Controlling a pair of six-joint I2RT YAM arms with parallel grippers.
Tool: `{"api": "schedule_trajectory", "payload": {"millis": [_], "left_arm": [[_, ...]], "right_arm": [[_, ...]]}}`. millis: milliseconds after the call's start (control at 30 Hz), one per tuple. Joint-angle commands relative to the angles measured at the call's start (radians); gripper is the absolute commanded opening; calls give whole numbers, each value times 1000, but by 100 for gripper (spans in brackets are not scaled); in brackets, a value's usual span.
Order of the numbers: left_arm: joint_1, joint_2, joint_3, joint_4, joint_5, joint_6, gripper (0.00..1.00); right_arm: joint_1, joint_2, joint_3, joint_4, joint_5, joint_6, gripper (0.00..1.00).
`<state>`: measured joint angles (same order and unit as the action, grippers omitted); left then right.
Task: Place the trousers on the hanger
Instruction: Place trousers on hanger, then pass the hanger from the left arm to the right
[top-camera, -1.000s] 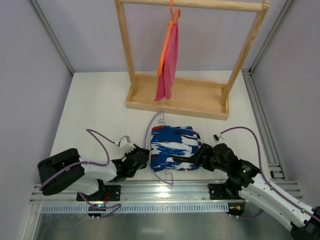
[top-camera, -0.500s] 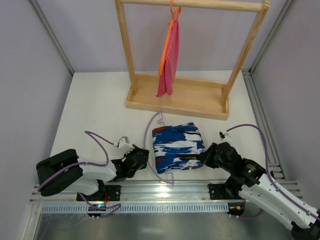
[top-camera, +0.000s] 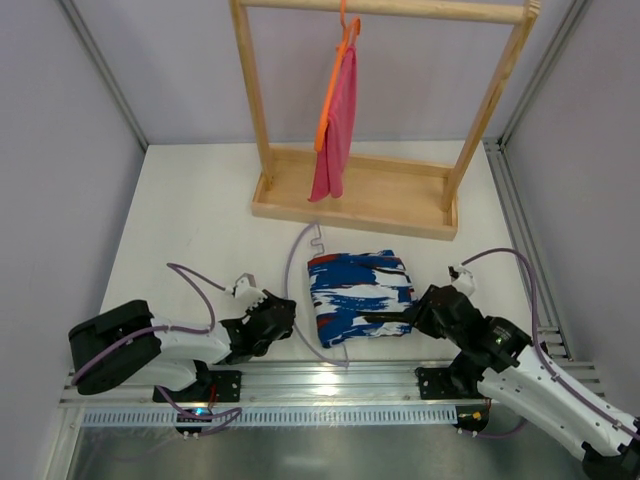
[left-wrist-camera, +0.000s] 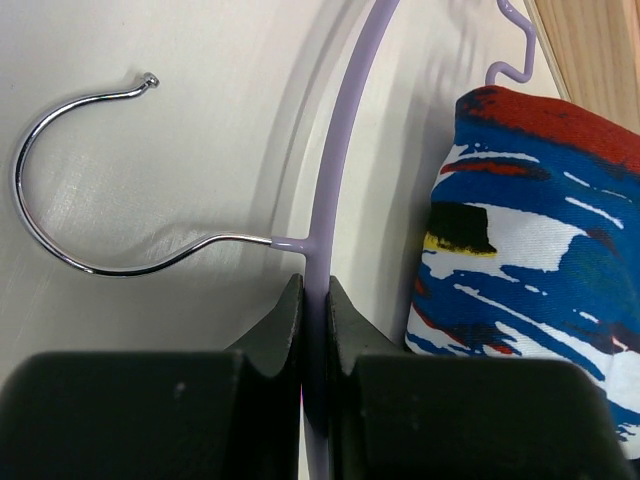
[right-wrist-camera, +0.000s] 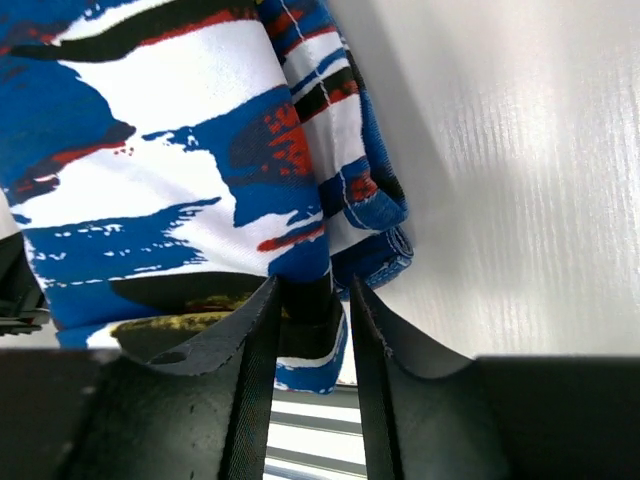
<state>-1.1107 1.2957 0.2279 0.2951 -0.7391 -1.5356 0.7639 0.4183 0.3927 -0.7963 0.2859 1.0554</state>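
The trousers (top-camera: 360, 292) lie folded on the white table, a blue, white, red and black print. The lilac hanger (top-camera: 291, 272) lies flat, curving round their left side. My left gripper (top-camera: 287, 318) is shut on the hanger's thin bar (left-wrist-camera: 322, 190) just below its silver hook (left-wrist-camera: 60, 215), with the trousers (left-wrist-camera: 540, 250) to the right of it. My right gripper (top-camera: 373, 318) is at the trousers' near right corner. In the right wrist view its jaws (right-wrist-camera: 313, 285) stand part open around a fold of the trousers (right-wrist-camera: 180, 150); a gap shows beside the right finger.
A wooden rack (top-camera: 355, 208) stands at the back of the table, with an orange hanger and pink cloth (top-camera: 338, 110) on its top rail. A metal rail (top-camera: 330, 385) runs along the near edge. Grey walls close both sides.
The trousers have shifted a little to the right and turned slightly. My right gripper drew back to the right, closed, then opened partway. The left gripper has stayed in place on the hanger.
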Motion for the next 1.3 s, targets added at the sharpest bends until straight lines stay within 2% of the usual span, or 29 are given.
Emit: {"api": "schedule_trajectory", "payload": {"millis": [0,133,167,233,300,500,600,633,667,733,767,867,1033,1133,1167,1233,1267], "left_arm": [[5,13,-39,-162,-2,94,0],[-15,10,-26,-160,17,92,0],[-23,11,-18,-175,21,82,0],[-47,22,14,-252,20,42,0],[-64,27,25,-280,21,22,0],[-72,7,-10,-271,63,-61,0],[-72,-9,-39,-251,70,-87,0],[-72,-13,-39,-258,69,-95,0],[-72,-15,-41,-261,69,-98,0],[-72,-12,-45,-266,70,-104,0],[-72,-7,-47,-263,78,-107,0],[-72,4,-50,-263,87,-110,0],[-72,27,-45,-248,95,-90,0],[-72,19,-41,-257,99,-80,0],[-74,16,-45,-255,101,-81,0],[-80,1,-51,-257,99,-87,0],[-81,-6,-56,-260,98,-90,0]], "right_arm": [[-2,51,121,3,3,-69,38],[0,71,262,-21,-20,-156,39],[-2,98,280,17,-42,-178,39],[-2,152,317,80,-160,-230,39],[5,255,325,213,-362,-273,39],[119,454,258,678,-588,-229,39],[158,549,187,929,-674,-186,39],[169,627,119,1012,-732,-149,40],[167,664,76,1169,-744,-124,39],[161,776,-85,1345,-755,-62,39],[152,816,-136,1484,-743,-25,40],[105,941,-279,1630,-703,6,40],[92,944,-328,1643,-660,25,40],[98,777,-243,1437,-645,-23,40],[98,652,-207,1261,-634,-53,40],[98,552,-65,1076,-573,-159,40],[94,525,-10,921,-553,-201,41]]}}
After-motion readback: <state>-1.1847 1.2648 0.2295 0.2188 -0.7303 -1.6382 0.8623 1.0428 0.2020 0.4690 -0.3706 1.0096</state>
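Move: The right gripper, part open, is at the near right corner of the folded trousers; their near left corner, beside the hanger's lilac arm, lies about 19 cm to its left, 4 cm back and 4 cm lower. The trousers' middle is some 12 cm left and 5 cm ahead, the left gripper about 29 cm left and level fore and aft. From the left gripper, shut on the hanger, that near left corner is roughly 8 cm right and 6 cm back. Lift the right gripper some 11 cm off the trousers' near right corner, carry it about 17 cm left over them towards their near left corner by the hanger, turning it some 40 degrees counter-clockwise and rolling its left side up, then dip and start rising again, fingers part open. Keep the left gripper pinched on the hanger, drawing it back about 2 cm. ##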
